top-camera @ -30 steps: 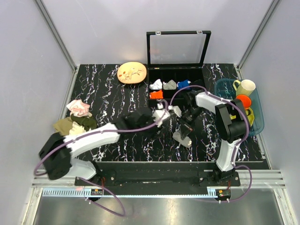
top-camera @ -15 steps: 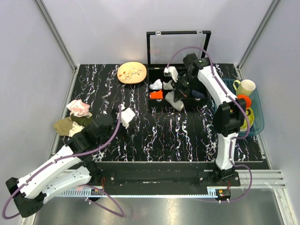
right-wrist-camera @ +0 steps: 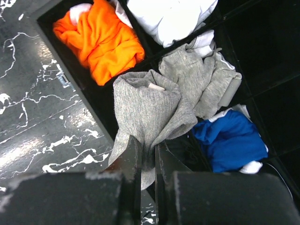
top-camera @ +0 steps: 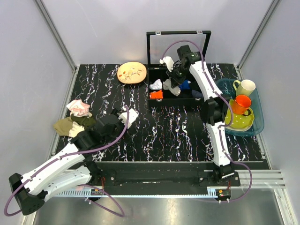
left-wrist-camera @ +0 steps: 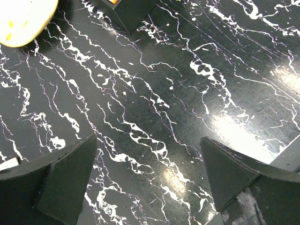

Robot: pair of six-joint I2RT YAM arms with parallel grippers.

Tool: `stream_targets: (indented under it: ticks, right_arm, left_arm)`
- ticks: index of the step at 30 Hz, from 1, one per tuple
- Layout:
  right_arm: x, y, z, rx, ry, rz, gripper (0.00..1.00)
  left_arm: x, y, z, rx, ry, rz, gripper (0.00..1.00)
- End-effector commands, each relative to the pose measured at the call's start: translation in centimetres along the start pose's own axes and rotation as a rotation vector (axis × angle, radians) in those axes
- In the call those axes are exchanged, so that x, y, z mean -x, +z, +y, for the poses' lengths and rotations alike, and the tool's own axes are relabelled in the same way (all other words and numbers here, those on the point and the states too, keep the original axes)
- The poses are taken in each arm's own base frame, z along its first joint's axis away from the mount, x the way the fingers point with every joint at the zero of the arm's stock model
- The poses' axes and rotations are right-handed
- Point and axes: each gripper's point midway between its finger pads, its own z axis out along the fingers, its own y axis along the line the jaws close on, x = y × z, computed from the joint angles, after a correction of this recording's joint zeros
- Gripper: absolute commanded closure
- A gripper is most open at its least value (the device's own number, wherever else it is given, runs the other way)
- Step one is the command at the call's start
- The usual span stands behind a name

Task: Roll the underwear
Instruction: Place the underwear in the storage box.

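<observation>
The underwear [right-wrist-camera: 150,110], a rolled mid-grey cloth, hangs pinched between the fingers of my right gripper [right-wrist-camera: 147,140], which is shut on it. It hangs over the black divided box [right-wrist-camera: 89,101], above a compartment next to another grey roll [right-wrist-camera: 211,79]. In the top view the underwear [top-camera: 172,88] and right gripper [top-camera: 176,82] are over the box's middle. My left gripper [left-wrist-camera: 147,154] is open over bare marble tabletop, nothing between its fingers. From above, the left gripper [top-camera: 129,117] sits left of the table's centre.
The box [top-camera: 154,101] holds orange [right-wrist-camera: 101,40], white [right-wrist-camera: 168,16] and blue [right-wrist-camera: 232,140] rolls, and its lid stands upright behind. A cream plate [top-camera: 131,72] lies to the box's left. Pink, olive and tan cloths [top-camera: 77,119] are piled at the left edge. A blue tub of cups [top-camera: 243,108] is at the right.
My right arm carried the underwear from the table's middle up and back over the box. My left arm pulled away to the left, and its gripper opened wide.
</observation>
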Motion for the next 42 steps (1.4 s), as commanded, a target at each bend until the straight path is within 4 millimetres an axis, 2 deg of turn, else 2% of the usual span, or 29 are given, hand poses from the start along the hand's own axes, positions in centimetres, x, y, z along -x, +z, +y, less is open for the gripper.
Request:
stream_targets:
  ticks: [1,6,15,18,25,29,31,32,33,34,36,37,40,42]
  right_arm:
    - [0.6,0.9,-1.3,-0.039,0.009,-0.024,1.0]
    - [-0.7,3.1,0.0,0.032,0.057,-0.001,1.0]
    - [-5.2,9.0,0.5,0.052,0.168,0.131,1.0]
    - [-6.6,10.3,0.9,0.046,0.175,0.181,1.0]
    - [-9.5,12.3,2.5,0.039,0.138,0.289,1.0]
    - [-9.9,12.6,3.4,0.053,0.118,0.317,1.0]
    - [-9.3,12.2,3.5,0.056,0.117,0.304,1.0]
    - [-8.9,11.5,3.6,0.058,0.118,0.299,0.95]
    - [-8.2,10.9,3.4,0.053,0.115,0.282,0.81]
    - [-7.5,10.3,3.3,0.047,0.111,0.268,0.74]
    - [-5.8,8.3,3.0,0.026,0.102,0.228,0.61]
    - [-4.8,7.3,2.6,0.007,0.095,0.2,0.52]
    - [-2.0,3.7,1.9,-0.043,0.075,0.123,0.4]
    - [-0.6,1.3,1.4,-0.082,0.065,0.082,0.37]
  left_arm:
    - [0.8,-0.2,1.2,0.059,0.009,-0.03,0.01]
    - [0.8,-0.1,1.1,0.055,0.01,-0.026,0.01]
    - [0.6,0.1,0.8,0.04,0.011,-0.019,0.01]
    - [0.7,0.1,0.8,0.04,0.01,-0.02,0.01]
    - [0.8,0.1,0.6,0.028,0.011,-0.023,0.01]
    - [0.7,0.1,0.7,0.029,0.008,-0.021,0.01]
    - [0.7,0.1,0.6,0.027,0.009,-0.021,0.01]
    - [0.7,0.1,0.6,0.027,0.009,-0.021,0.01]
    - [0.7,0.1,0.6,0.026,0.01,-0.022,0.01]
    - [0.7,0.1,0.6,0.027,0.008,-0.021,0.01]
    - [0.7,0.1,0.6,0.027,0.007,-0.02,0.01]
    - [0.7,0.1,0.6,0.027,0.005,-0.021,0.01]
    - [0.7,0.0,0.6,0.028,-0.001,-0.024,0.01]
    - [0.7,0.0,0.7,0.03,-0.005,-0.027,0.01]
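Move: The rolled grey underwear is already in the right hand, and its empty slot in the storage box's front row lies about 13 cm below that hand and some 1 cm to its left, neither ahead nor back. At that depth, orange underwear sits roughly 9 cm left, level with the hand; another grey pair is 6 cm ahead and 1 cm left, blue underwear 6 cm ahead and 7 cm right. From the left hand the slot is about 25 cm ahead, 24 cm right and 15 cm below. The rolled grey underwear, still pinched at first, is lowered almost straight down about 11.5 cm by the right hand into the empty slot beside the orange pair, the fingers turning some 10 degrees steeper on the way. After a brief stay at the bottom, the fingers open to about half and the hand starts back up by a good centimetre, letting the roll go. ##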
